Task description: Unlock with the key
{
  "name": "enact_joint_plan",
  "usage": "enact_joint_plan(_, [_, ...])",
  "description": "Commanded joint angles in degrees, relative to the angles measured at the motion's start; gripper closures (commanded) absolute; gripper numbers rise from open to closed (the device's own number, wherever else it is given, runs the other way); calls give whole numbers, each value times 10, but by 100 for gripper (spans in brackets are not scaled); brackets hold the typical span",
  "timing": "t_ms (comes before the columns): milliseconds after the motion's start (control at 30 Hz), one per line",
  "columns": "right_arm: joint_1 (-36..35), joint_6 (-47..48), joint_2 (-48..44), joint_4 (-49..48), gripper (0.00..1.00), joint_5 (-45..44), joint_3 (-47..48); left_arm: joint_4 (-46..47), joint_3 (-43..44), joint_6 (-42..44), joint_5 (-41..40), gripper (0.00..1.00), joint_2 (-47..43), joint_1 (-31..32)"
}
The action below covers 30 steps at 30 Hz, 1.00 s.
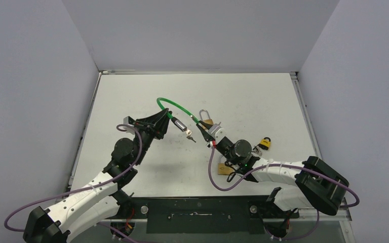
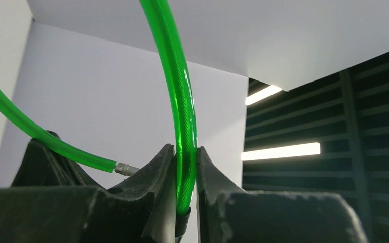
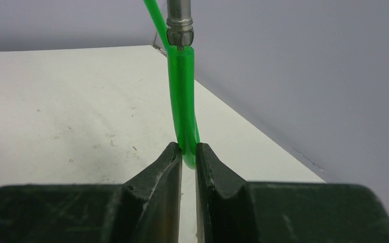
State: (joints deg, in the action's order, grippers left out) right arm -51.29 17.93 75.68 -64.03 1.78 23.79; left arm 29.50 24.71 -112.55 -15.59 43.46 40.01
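Note:
A green cable (image 1: 174, 104) arcs above the table between both grippers. My left gripper (image 1: 166, 120) is shut on one part of it, and the cable stands pinched between its fingers (image 2: 166, 172) in the left wrist view. From there a metal end piece (image 1: 180, 124) runs down to a small dark key (image 1: 190, 136), which hangs free. My right gripper (image 1: 208, 131) is shut on the cable's other end, a green loop (image 3: 187, 147) under a metal ferrule (image 3: 180, 23). A brass padlock (image 1: 206, 120) with a silver shackle sits right at the right gripper's tips.
A yellow-and-black padlock (image 1: 266, 144) lies on the table (image 1: 131, 96) behind the right arm. Another brass piece (image 1: 226, 169) lies partly under the right wrist. Grey walls close off the table at the back and on both sides.

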Motion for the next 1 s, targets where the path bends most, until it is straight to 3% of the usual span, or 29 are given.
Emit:
enact_joint_plan(0, [5, -65, -10, -27, 95, 16, -17, -105, 6, 97, 2, 100, -43, -11])
enact_joint_plan(100, [5, -90, -8, -17, 90, 11, -37, -143, -12, 148, 17, 100, -63, -37])
enact_joint_plan(200, [5, -117, 3, -20, 91, 10, -55, -153, -12, 228, 53, 100, -61, -71])
enact_joint_plan(367, [4, -146, 30, -22, 90, 1, -53, -140, 25, 346, 190, 100, 9, -126])
enact_joint_plan(400, [4, -154, 37, -21, 86, -7, -49, -135, 31, 360, 223, 100, 24, -135])
enact_joint_plan(433, [4, -162, 44, -20, 75, -14, -44, -135, 37, 372, 245, 100, 38, -142])
enact_joint_plan(500, [4, -179, 48, -9, 43, -15, -32, -129, 51, 406, 284, 100, 61, -157])
enact_joint_plan(567, [5, -204, 40, 6, 32, -15, -24, -125, 62, 445, 306, 100, 82, -172])
enact_joint_plan(733, [8, -244, -20, 57, 19, -15, -22, -77, 66, 535, 351, 100, 116, -202])
enact_joint_plan(833, [11, -261, -73, 105, 15, -40, -23, -47, 49, 569, 330, 100, 113, -213])
enact_joint_plan(900, [10, -273, -107, 148, 13, -57, -23, 9, 29, 590, 336, 100, 108, -216])
enact_joint_plan(967, [12, -283, -136, 188, 12, -72, -20, 143, -2, 595, 365, 100, 103, -216])
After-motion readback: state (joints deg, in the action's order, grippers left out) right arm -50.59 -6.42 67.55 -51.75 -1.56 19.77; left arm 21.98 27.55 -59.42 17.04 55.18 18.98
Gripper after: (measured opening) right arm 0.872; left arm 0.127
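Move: My right hand grips the green cable near its free metal end; the lock barrel with the key, already separate from it, is about 6 cm to its left, 3 cm back and 9 cm above. The upper brass padlock sits about 12 cm ahead, 3 cm right and 20 cm below; the lower brass padlock is roughly 7 cm back, 11 cm right, equally low. From my left hand, gripping the cable beside the barrel, the barrel is some 4 cm right, 2 cm back and 1 cm below. I bring both hands down towards the table together. My right hand sinks about 9 cm, its raised fingertips tipping to roughly level, opens wide to let go of the cable end, then backs upward about 5 cm. My left hand keeps its pinch beside the barrel, sinks some 11 cm with a little forward travel, and rolls about 50 degrees, left side rising. ##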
